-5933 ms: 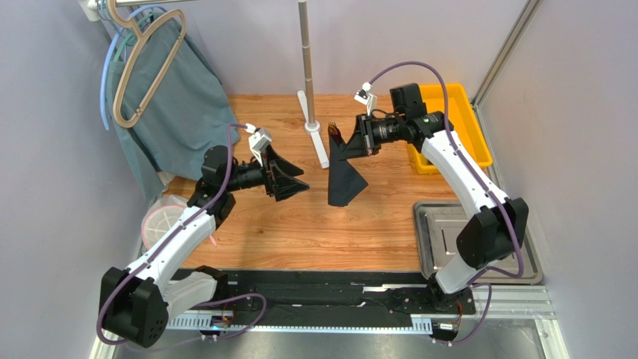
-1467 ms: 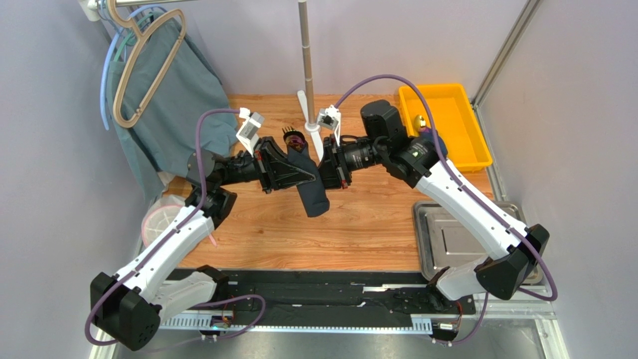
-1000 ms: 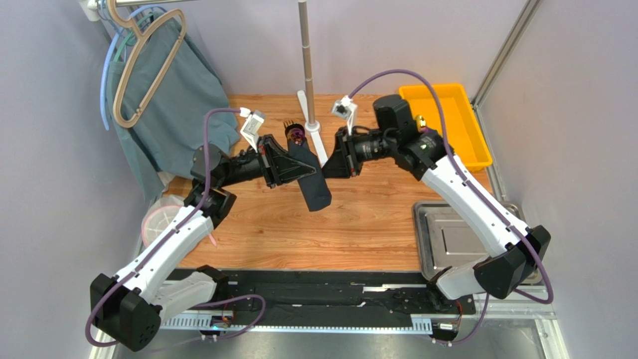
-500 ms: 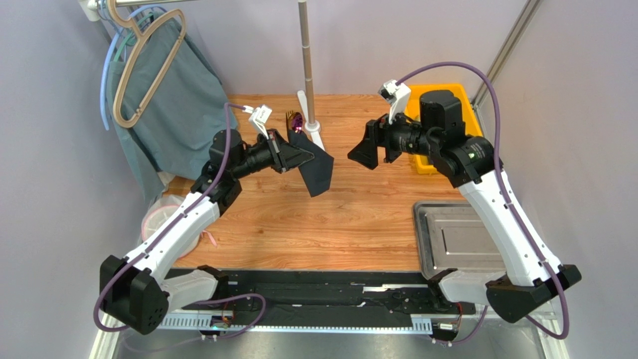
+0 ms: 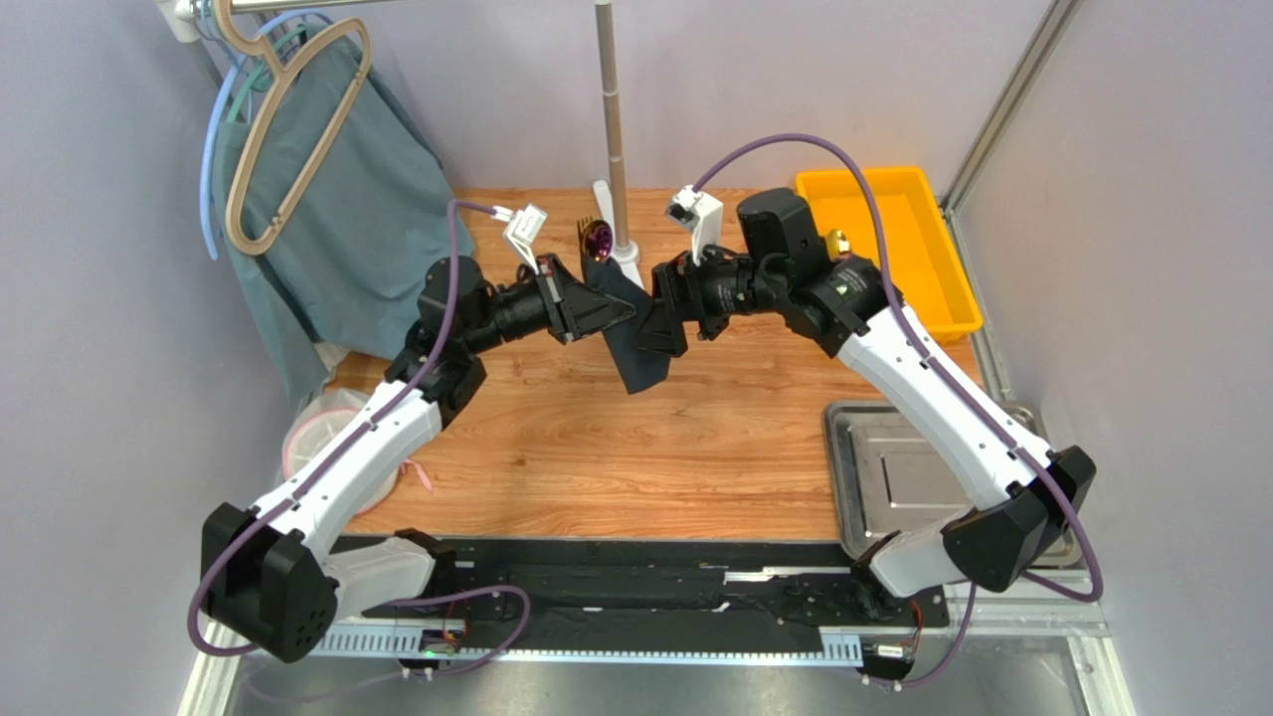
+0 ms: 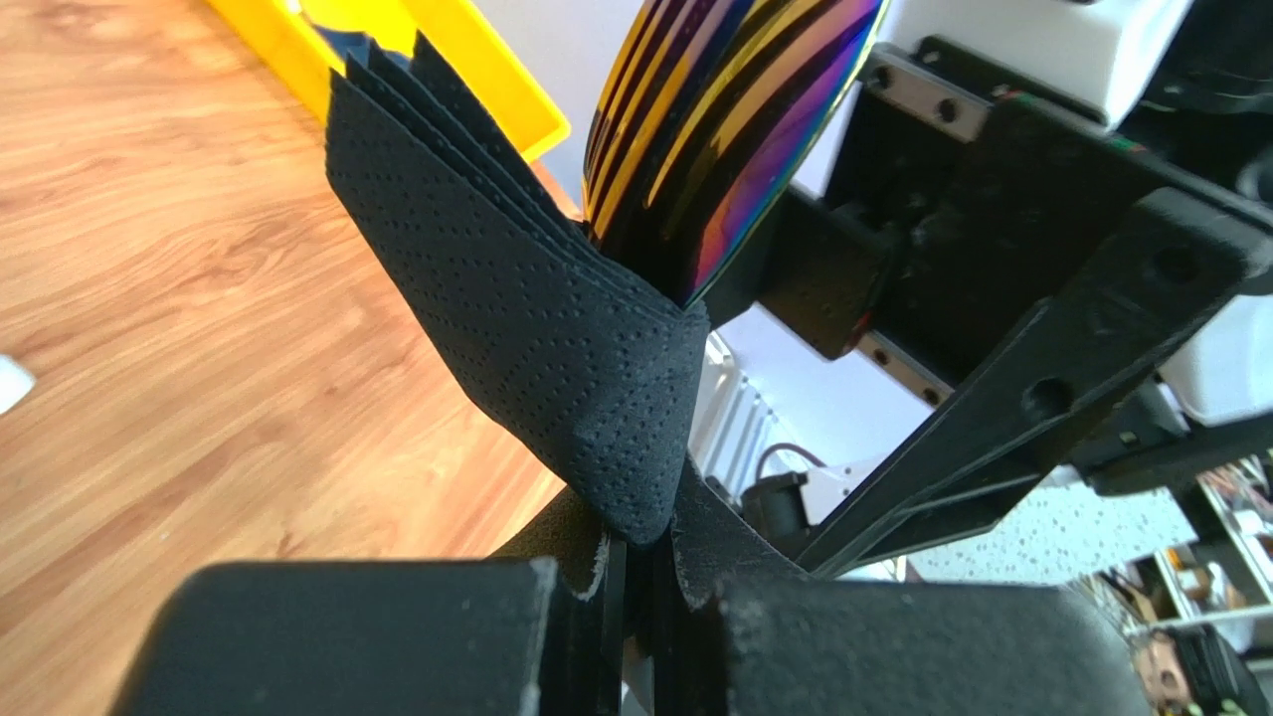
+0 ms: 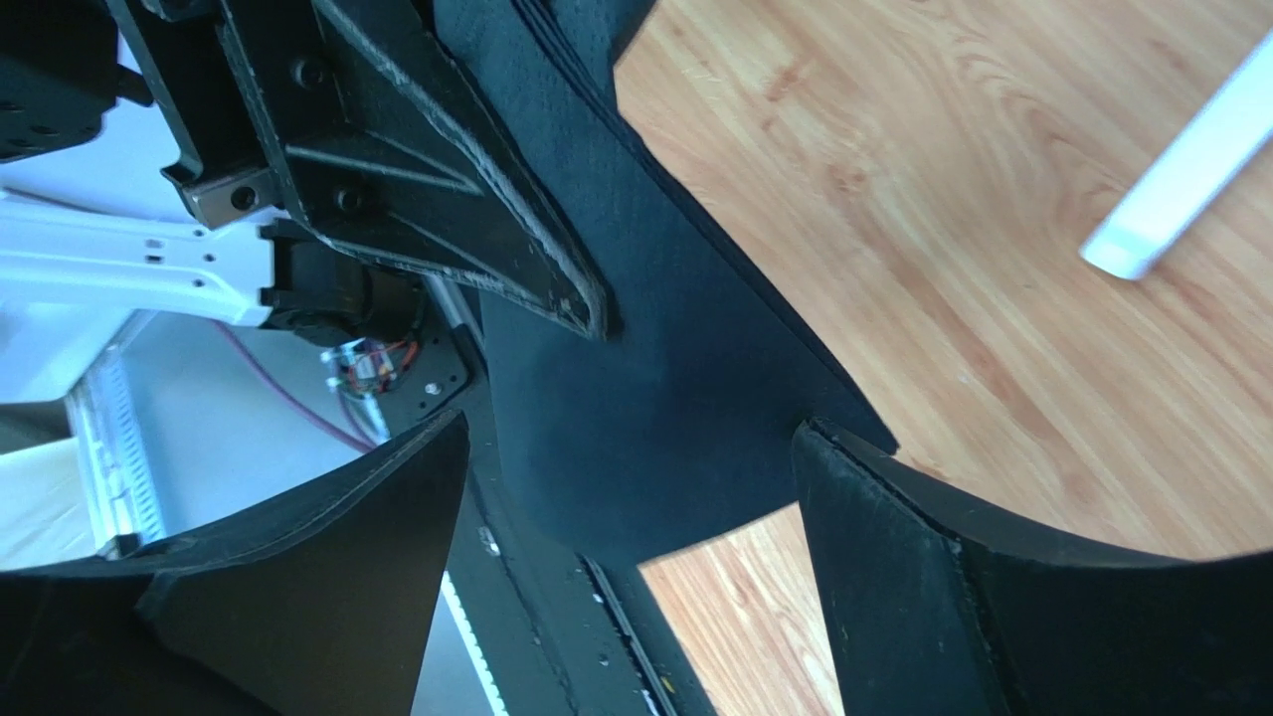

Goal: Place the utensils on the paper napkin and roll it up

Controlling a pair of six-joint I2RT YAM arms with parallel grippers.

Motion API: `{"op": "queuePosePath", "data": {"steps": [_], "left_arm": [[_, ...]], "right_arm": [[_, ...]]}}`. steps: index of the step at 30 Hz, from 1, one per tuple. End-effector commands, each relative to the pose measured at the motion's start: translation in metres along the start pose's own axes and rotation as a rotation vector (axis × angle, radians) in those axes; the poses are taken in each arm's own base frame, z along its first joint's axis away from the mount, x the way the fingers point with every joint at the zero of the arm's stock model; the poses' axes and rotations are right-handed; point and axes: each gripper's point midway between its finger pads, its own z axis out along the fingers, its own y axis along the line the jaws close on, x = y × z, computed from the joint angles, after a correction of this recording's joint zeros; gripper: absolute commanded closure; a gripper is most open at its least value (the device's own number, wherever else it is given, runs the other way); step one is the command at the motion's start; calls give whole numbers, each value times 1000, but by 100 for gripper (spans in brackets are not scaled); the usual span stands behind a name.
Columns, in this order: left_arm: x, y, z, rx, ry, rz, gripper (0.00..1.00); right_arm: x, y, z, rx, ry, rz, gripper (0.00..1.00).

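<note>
The black paper napkin (image 5: 643,351) hangs in the air above the wooden table, wrapped around the utensils (image 5: 595,236), whose iridescent gold-purple ends stick out at its top. My left gripper (image 5: 605,316) is shut on the napkin's folded part. In the left wrist view the dotted black napkin (image 6: 523,328) rises from between the shut left gripper (image 6: 646,560), with the rainbow-coloured utensils (image 6: 717,134) above it. My right gripper (image 5: 668,306) stands open right next to the napkin. In the right wrist view the napkin (image 7: 658,403) hangs between the spread tips of my right gripper (image 7: 631,436), apart from both.
A yellow bin (image 5: 897,224) sits at the back right and a steel tray (image 5: 927,485) at the near right. A teal cloth on a hanger (image 5: 351,224) hangs at the back left beside a stand pole (image 5: 613,134). A pink-rimmed bowl (image 5: 321,440) lies at the left.
My right gripper let go of the napkin, opened wide, drew off to the right, then came back beside it. The left gripper has taken hold and lifted the bundle slightly.
</note>
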Motion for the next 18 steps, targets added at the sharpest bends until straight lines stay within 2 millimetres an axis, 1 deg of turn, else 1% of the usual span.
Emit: {"op": "queuePosePath", "data": {"steps": [1, 3, 8, 13, 16, 17, 18], "left_arm": [[-19, -44, -5, 145, -47, 76, 100], [-18, -50, -6, 179, -47, 88, 100], [-15, -63, -9, 241, -39, 96, 100], [-11, -72, -13, 290, -28, 101, 100], [-8, -73, -15, 299, -25, 100, 100], [-9, -75, -17, 305, -28, 103, 100], [-9, -77, -18, 315, -28, 111, 100]], "right_arm": [[-16, 30, 3, -126, -51, -40, 19], [-10, 38, 5, -170, -39, -50, 22], [-5, 45, 8, -220, -24, -49, 33], [-5, 55, 4, -267, -20, -53, 38], [-4, 63, 0, -307, -14, -47, 48], [-2, 65, -1, -320, -8, -41, 53], [-1, 70, -3, -347, -1, -28, 55]]}}
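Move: The rolled napkin, utensils inside, is held near its middle in the left fingers. For the right hand, its free near part lies about 3 cm left, 2 cm back and 2 cm below. The left fingertips are some 4 cm left and 1 cm ahead of the right hand, and the fork and spoon heads stick out about 7 cm left and 9 cm ahead. From the left hand, the right gripper's open fingertips are roughly 4 cm right and 1 cm back. The rolled napkin stays pinched in the shut left fingers, which draw it back and up about 5 cm in all while tilting and turning slightly clockwise. Against it the right hand comes back and to its left about 4 cm, rising a little and swinging some 10 degrees counter-clockwise, and its wide-open fingers close to about half around the near part. ##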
